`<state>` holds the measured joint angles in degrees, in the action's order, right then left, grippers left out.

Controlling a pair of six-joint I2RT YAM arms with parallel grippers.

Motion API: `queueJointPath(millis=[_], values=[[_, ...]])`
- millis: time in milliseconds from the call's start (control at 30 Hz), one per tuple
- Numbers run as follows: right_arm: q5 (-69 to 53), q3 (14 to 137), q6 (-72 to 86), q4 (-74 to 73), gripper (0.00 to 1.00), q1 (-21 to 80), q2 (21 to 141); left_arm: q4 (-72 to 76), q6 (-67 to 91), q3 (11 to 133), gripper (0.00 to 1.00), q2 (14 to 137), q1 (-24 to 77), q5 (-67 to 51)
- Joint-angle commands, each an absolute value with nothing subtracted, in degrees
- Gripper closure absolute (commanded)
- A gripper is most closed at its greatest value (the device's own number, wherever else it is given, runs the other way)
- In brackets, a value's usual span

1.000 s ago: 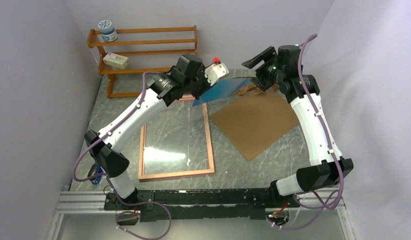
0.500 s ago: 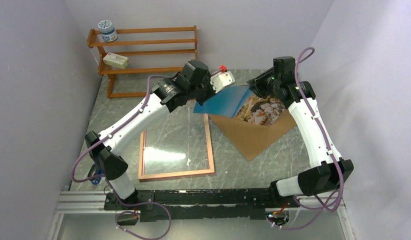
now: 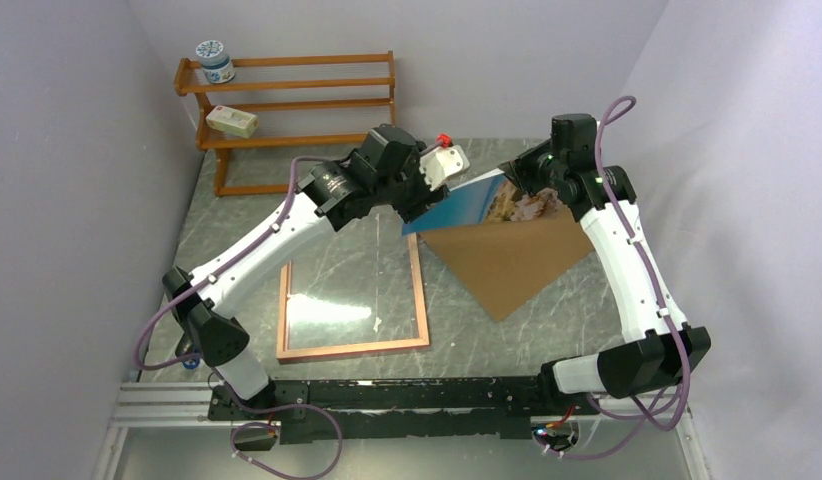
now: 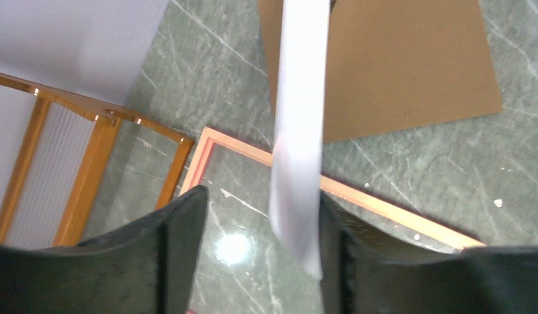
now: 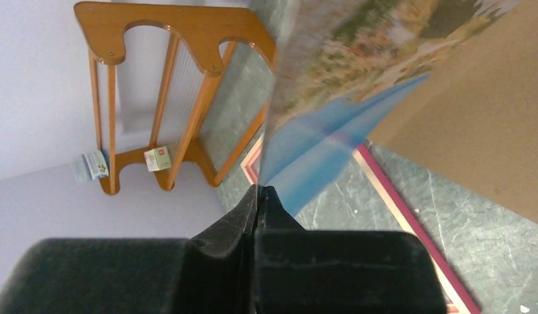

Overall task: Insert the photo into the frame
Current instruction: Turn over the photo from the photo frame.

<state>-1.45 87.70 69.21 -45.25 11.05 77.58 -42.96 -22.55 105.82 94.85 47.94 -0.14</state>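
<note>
The photo (image 3: 474, 201) hangs tilted above the table between both arms, its blue sea and rocky shore facing up. My right gripper (image 3: 522, 178) is shut on its far right edge; in the right wrist view the pinched jaws (image 5: 258, 196) meet on the print (image 5: 345, 111). My left gripper (image 3: 419, 210) stands open around the photo's left edge. In the left wrist view the white back (image 4: 299, 131) rests against the right finger (image 4: 358, 261), clear of the left finger (image 4: 175, 248). The frame (image 3: 419, 290) lies flat below, its coppery-pink back up.
A brown hardboard backing sheet (image 3: 507, 255) lies on the table under the photo, right of the frame. A wooden slatted rack (image 3: 287, 100) stands at the back left, holding a jar (image 3: 215, 60) and a small box (image 3: 232, 121).
My left gripper has opened off the photo's left edge. My right gripper has closed on the right edge. The photo has stayed about where it was.
</note>
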Motion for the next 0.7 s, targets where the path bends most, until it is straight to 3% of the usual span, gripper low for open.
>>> queueJointPath(millis=[0,167,300,433,667], values=[[-2.2,89.1,67.3,-42.4,1.0,10.2,76.7,-42.5,-18.1,105.5,0.26,90.8,48.2,-1.5],[-3.6,91.7,58.9,-39.9,1.0,8.7,78.1,-38.5,-12.0,102.8,0.07,85.0,48.1,-7.9],[-3.2,97.0,48.0,-42.5,1.0,8.3,81.5,-33.9,-4.2,101.2,0.06,82.0,47.9,-15.3],[-12.2,100.0,40.6,-40.5,1.0,8.2,83.2,-30.1,6.4,100.4,0.06,81.7,46.2,-18.3],[-25.7,106.3,32.7,-42.9,1.0,9.4,86.1,-25.7,26.4,97.7,0.08,85.6,28.0,-33.4]])
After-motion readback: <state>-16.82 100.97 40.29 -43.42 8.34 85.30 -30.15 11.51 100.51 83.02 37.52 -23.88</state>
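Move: Hanging steeply between the hands, the photo has its middle about 12 cm right of the left hand, 3 cm ahead and 8 cm below. From the right hand, which already pinches its upper edge, that middle lies some 4 cm left, 2 cm back and 8 cm below. The brown backing board lies 5 cm right of the right hand, 4 cm back and about 30 below; the frame lies 13 cm left of the left hand, 5 back and 30 below. Spreading its already parting fingers wide, the left hand comes free of the photo, draws back and up by about 10 cm, then swings a little forward again while rolling its left side down. The right hand keeps its shut pinch on the edge, easing slightly right, then lifting and going forward, coming back left as it turns some 25 degrees counter-clockwise to bring the photo round. ##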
